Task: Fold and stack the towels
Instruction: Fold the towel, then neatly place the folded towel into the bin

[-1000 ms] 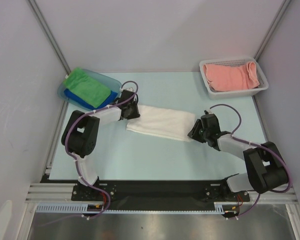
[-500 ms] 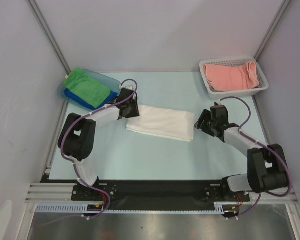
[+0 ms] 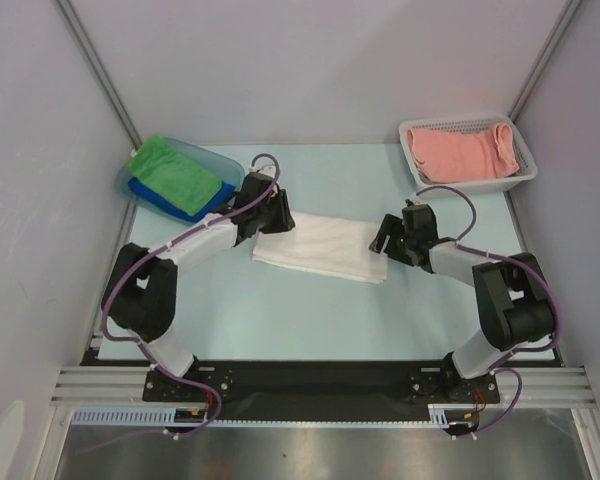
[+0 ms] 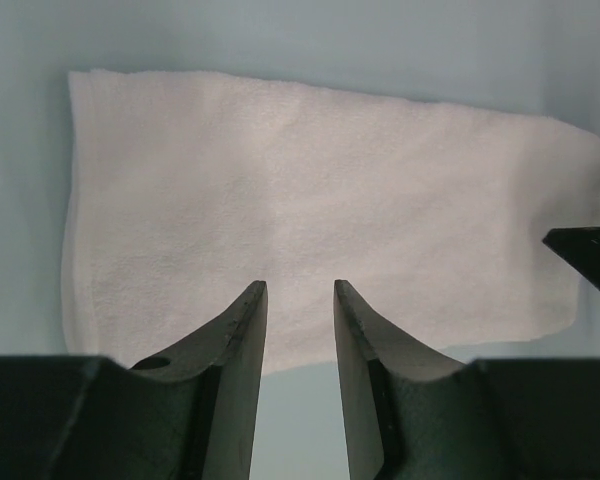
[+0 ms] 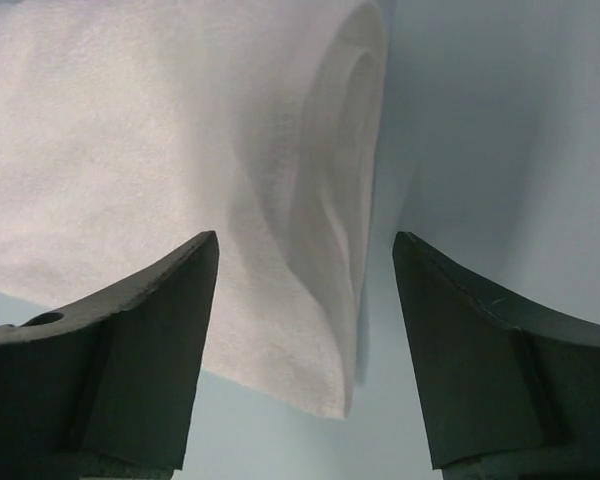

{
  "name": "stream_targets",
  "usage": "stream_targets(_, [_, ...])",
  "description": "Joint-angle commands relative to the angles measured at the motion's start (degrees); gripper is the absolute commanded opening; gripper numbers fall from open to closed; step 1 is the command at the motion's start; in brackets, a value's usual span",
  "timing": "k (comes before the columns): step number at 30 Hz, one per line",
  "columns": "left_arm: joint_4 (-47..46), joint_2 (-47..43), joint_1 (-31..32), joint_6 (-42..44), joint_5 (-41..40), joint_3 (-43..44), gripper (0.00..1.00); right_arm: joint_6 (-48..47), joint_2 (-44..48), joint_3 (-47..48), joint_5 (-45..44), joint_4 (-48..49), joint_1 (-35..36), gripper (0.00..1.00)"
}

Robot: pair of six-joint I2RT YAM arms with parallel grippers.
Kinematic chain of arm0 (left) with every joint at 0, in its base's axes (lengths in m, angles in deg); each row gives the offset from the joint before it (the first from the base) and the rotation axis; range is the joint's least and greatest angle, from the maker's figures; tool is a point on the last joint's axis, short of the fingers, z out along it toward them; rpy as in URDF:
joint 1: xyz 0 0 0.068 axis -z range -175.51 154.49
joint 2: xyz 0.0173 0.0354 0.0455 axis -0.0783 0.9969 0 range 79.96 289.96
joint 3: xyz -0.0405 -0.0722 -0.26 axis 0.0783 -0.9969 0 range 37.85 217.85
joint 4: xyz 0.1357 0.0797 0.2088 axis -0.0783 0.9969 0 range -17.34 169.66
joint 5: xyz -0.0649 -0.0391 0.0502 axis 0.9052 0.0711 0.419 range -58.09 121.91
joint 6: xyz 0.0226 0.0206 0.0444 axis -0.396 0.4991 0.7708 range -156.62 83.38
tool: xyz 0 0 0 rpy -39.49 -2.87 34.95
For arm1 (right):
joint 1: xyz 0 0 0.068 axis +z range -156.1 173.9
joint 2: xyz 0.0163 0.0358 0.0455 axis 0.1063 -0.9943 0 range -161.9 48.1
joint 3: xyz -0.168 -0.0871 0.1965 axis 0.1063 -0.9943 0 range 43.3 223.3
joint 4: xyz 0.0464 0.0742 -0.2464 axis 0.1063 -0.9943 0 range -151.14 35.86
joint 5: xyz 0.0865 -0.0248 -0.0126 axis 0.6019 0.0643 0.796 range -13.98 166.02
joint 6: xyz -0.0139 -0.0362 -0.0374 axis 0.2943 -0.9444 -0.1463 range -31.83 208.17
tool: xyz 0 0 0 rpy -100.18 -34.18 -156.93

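Observation:
A white towel (image 3: pixel 320 245), folded into a long strip, lies flat mid-table. My left gripper (image 3: pixel 280 222) hovers at its left end; in the left wrist view the towel (image 4: pixel 320 200) spreads ahead and the left gripper (image 4: pixel 295 285) is open by a narrow gap, with nothing between the fingers. My right gripper (image 3: pixel 385 240) sits at the strip's right end. In the right wrist view it (image 5: pixel 305 240) stands wide open over the towel's layered corner (image 5: pixel 320 300) and grips nothing. A green towel (image 3: pixel 175 172) lies on a blue towel (image 3: pixel 212 203). A salmon pink towel (image 3: pixel 460 152) lies apart.
The green and blue towels are stacked in a blue plastic tray (image 3: pixel 225 162) at the back left. The pink towel fills a white perforated basket (image 3: pixel 470 185) at the back right. Grey walls close in on three sides.
The right gripper opened wide, drew back from the towel's right end, then came in again further back. The left gripper shifted slightly right and widened a little.

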Motion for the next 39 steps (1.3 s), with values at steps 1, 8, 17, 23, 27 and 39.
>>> stream_targets(1, [-1.09,-4.33,1.6,-1.12,1.45,0.03,0.38,-0.42,-4.19,2.49,-4.06,-4.49,2.94,0.74])
stream_targets(8, [0.23,-8.72,2.75,-1.91,1.8,-1.2,0.38,-0.59,-9.73,6.97,-11.1,-10.21,5.32,0.56])
stream_targets(17, [5.15,-19.34,2.66,-0.25,3.12,-0.32,0.38,-5.24,-14.92,17.87,-24.7,-22.6,9.36,0.04])
stream_targets(23, [10.33,-24.81,2.22,3.09,2.33,1.52,0.38,-12.96,-19.14,32.27,-39.46,-30.07,11.12,0.0])
stream_targets(27, [13.58,-28.23,1.87,5.63,1.98,2.05,0.38,-19.91,-25.81,45.1,-48.18,-34.64,11.47,0.0])
stream_targets(39, [16.05,-30.52,0.99,9.16,4.88,0.12,0.38,-37.41,-44.97,80.94,-59.27,-34.39,8.84,0.0])
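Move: The white towel's right edge lies only about 3 cm ahead and 2 cm left of the right hand's open fingers, and 2 cm lower. The middle of the folded white towel is some 15 cm to that hand's left, level with it fore and aft and 2 cm below; the white basket is roughly 27 cm ahead and 22 cm right. From the left hand, the towel's right edge is about 23 cm to the right, 1 cm ahead and 10 cm lower. The right fingers close and pinch the white towel's right edge after easing a few centimetres forward, left and slightly down; the hand then drags it some 16 cm farther forward while rising about 10 cm, nearing the basket and rolling some 60 degrees, right side up. The left hand rises about 15 cm and draws back from the towel, fingers still part open. ##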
